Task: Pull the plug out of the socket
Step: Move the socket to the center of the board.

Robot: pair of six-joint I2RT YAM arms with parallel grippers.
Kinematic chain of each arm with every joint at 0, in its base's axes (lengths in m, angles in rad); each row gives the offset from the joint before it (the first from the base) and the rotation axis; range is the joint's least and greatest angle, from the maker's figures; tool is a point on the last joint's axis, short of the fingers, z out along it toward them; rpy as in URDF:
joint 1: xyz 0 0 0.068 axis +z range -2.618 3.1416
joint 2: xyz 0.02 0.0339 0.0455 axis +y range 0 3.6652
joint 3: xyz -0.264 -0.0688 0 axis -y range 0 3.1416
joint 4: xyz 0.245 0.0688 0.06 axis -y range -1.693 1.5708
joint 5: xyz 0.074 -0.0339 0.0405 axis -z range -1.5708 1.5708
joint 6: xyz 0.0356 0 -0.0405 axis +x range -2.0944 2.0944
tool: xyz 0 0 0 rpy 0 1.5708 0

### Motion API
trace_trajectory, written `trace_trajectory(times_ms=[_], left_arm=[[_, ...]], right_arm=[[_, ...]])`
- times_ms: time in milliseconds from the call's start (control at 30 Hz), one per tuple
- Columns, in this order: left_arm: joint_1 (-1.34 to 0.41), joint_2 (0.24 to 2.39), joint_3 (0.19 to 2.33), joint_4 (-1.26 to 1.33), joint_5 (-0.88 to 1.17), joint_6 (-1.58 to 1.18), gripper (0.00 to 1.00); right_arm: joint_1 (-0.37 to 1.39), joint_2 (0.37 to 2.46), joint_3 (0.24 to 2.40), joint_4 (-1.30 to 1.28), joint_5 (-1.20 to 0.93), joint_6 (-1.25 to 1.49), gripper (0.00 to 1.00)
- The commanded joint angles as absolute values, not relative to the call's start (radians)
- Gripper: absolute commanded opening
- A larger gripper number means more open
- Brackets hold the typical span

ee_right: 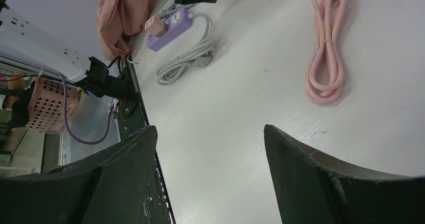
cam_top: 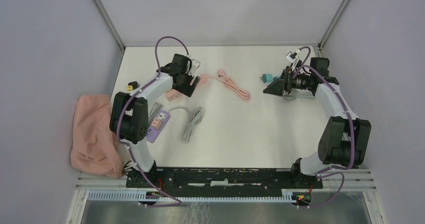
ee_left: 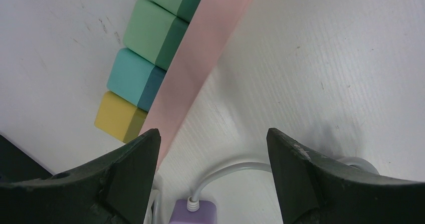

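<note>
A pink power strip (ee_left: pixel 200 58) lies under my left gripper (ee_left: pixel 213 149), with green (ee_left: pixel 150 31), teal (ee_left: pixel 131 76) and yellow (ee_left: pixel 118 116) plugs set along its side. The left gripper is open with nothing between its fingers, and its left finger (ee_left: pixel 135 164) is by the strip's edge. In the top view the left gripper (cam_top: pixel 186 86) hovers over this strip (cam_top: pixel 174 93). A purple power strip (ee_right: pixel 170 26) carries a pink plug (ee_right: pixel 156 26). My right gripper (ee_right: pixel 210 144) is open over bare table, far from both strips.
A grey coiled cable (cam_top: pixel 193 124) lies beside the purple strip (cam_top: pixel 159 124). A pink coiled cable (cam_top: pixel 233 85) lies mid-table, and a loose teal plug (cam_top: pixel 268 77) sits near the right gripper (cam_top: pixel 270 87). A pink cloth (cam_top: pixel 92 134) hangs at the left edge.
</note>
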State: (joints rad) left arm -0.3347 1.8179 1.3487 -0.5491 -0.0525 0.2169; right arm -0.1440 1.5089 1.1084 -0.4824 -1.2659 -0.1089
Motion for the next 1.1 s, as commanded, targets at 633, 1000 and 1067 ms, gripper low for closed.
trace_trajectory(times_ms=[633,1000,1067], left_arm=[[-0.307,1.950,1.506,-0.552,-0.100,0.339,0.72],[-0.293,2.000,1.508,-0.558,-0.080,0.339,0.57],[-0.293,2.002,1.509,-0.565,-0.077,0.333,0.46]], right_arm=[[-0.142,1.524,1.169,-0.539,-1.315,-0.186,0.83],[-0.142,1.530,1.174,-0.557,-1.319,-0.198,0.83],[-0.143,1.530,1.177,-0.562,-1.321,-0.202,0.83]])
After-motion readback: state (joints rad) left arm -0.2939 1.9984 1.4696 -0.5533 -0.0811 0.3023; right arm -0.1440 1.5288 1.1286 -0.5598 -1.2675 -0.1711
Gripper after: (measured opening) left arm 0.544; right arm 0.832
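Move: The pink socket's middle is about 4 cm ahead of the left hand, level with it sideways and some 6 cm below. Its plugs run along the far side: teal about 5 cm ahead and 5 cm left of the hand, the nearer green 6 cm ahead and 2 cm left, yellow 3 cm ahead and 8 cm left. From the right hand, the pink socket lies about 32 cm left, 2 cm ahead and 19 cm below. The left hand, fingers pointing steeply down and forward, first eases about 3 cm forward while sinking slightly towards the pink socket, its fingers narrowing a little from wide open. It then stops going forward and drops faster, some 3.5 cm down in all with a 1.5 cm drift left, bringing the fingers to either side of the strip beside the teal and green plugs as they close to about half open, with a firm grip not yet to be seen. ##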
